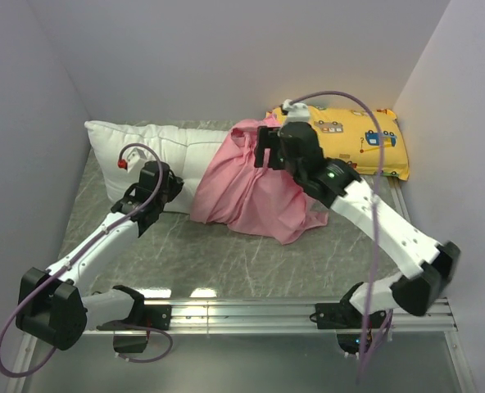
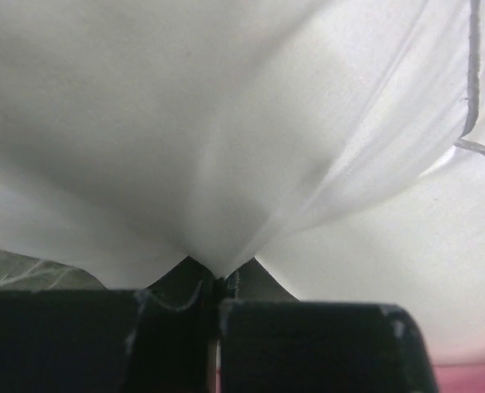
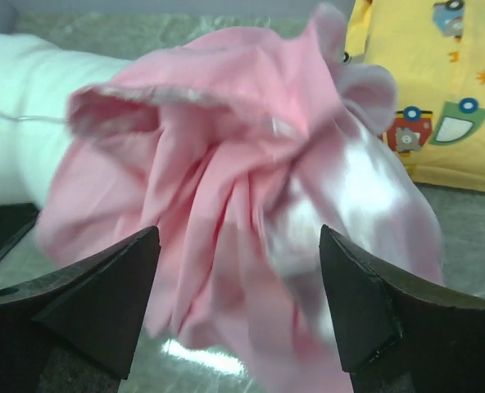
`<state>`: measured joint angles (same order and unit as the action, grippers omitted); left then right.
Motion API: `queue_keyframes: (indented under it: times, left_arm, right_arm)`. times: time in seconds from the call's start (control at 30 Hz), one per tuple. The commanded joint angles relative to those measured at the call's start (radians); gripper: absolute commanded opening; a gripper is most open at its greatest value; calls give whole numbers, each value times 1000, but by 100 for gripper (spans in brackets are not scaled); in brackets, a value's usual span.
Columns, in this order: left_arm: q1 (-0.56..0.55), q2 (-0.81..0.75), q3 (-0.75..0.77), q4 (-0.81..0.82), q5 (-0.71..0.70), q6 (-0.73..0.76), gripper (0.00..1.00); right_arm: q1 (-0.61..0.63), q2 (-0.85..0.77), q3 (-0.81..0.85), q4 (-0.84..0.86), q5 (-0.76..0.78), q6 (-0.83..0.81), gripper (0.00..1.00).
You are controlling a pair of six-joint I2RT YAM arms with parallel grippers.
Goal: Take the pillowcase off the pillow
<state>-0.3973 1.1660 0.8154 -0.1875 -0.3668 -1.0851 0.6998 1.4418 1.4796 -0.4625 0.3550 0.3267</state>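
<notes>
The white pillow (image 1: 144, 147) lies at the back left, and its right end is still inside the bunched pink pillowcase (image 1: 255, 192). My left gripper (image 1: 170, 182) sits at the pillow's front edge. In the left wrist view that gripper (image 2: 218, 278) is shut on a pinched fold of the pillow (image 2: 185, 123). Over the top of the pink heap hangs my right gripper (image 1: 265, 149). Seen from the right wrist, the gripper (image 3: 238, 270) is open, and the crumpled, blurred pillowcase (image 3: 226, 180) hangs loose between and beyond the fingers (image 3: 103, 295). The pillow (image 3: 21, 115) shows at the left.
A yellow pillow printed with cartoon vehicles (image 1: 361, 135) lies at the back right, touching the pink fabric; it also shows from the right wrist (image 3: 439, 90). Grey walls close in the left, back and right. A metal rail (image 1: 251, 311) runs along the near edge.
</notes>
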Motion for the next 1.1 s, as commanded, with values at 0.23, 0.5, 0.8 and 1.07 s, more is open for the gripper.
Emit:
queue_keyframes:
  times: [0.23, 0.5, 0.8, 1.07]
  left_arm:
    - [-11, -6, 62, -40, 31, 37, 1]
    - [-11, -16, 53, -26, 34, 53, 0]
    - [-11, -20, 82, -44, 28, 80, 1]
    - [46, -45, 151, -87, 17, 152, 1]
  right_arm:
    - [203, -235, -315, -22, 147, 123, 88]
    - [276, -64, -386, 175, 90, 216, 87]
    - [267, 28, -409, 312, 182, 252, 74]
    - [172, -49, -478, 252, 260, 288, 0]
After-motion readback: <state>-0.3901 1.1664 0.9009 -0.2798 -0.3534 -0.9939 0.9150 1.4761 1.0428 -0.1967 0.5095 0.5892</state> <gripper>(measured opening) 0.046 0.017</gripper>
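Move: The pillowcase's bunched middle lies about 15 cm below the open right hand, roughly 1 cm ahead and 2 cm left; its near folds reach back towards the bases. From that hand the white pillow's middle is some 6 cm ahead and 27 cm left, and the yellow pillow about 11 cm ahead and 20 cm right. From the left hand, already gripping the white pillow, the pillowcase is about 21 cm right, level ahead and slightly lower. Open right hand backs some 10 cm, drops 15, pinches the pillowcase's near folds; left still grips the pillow. ##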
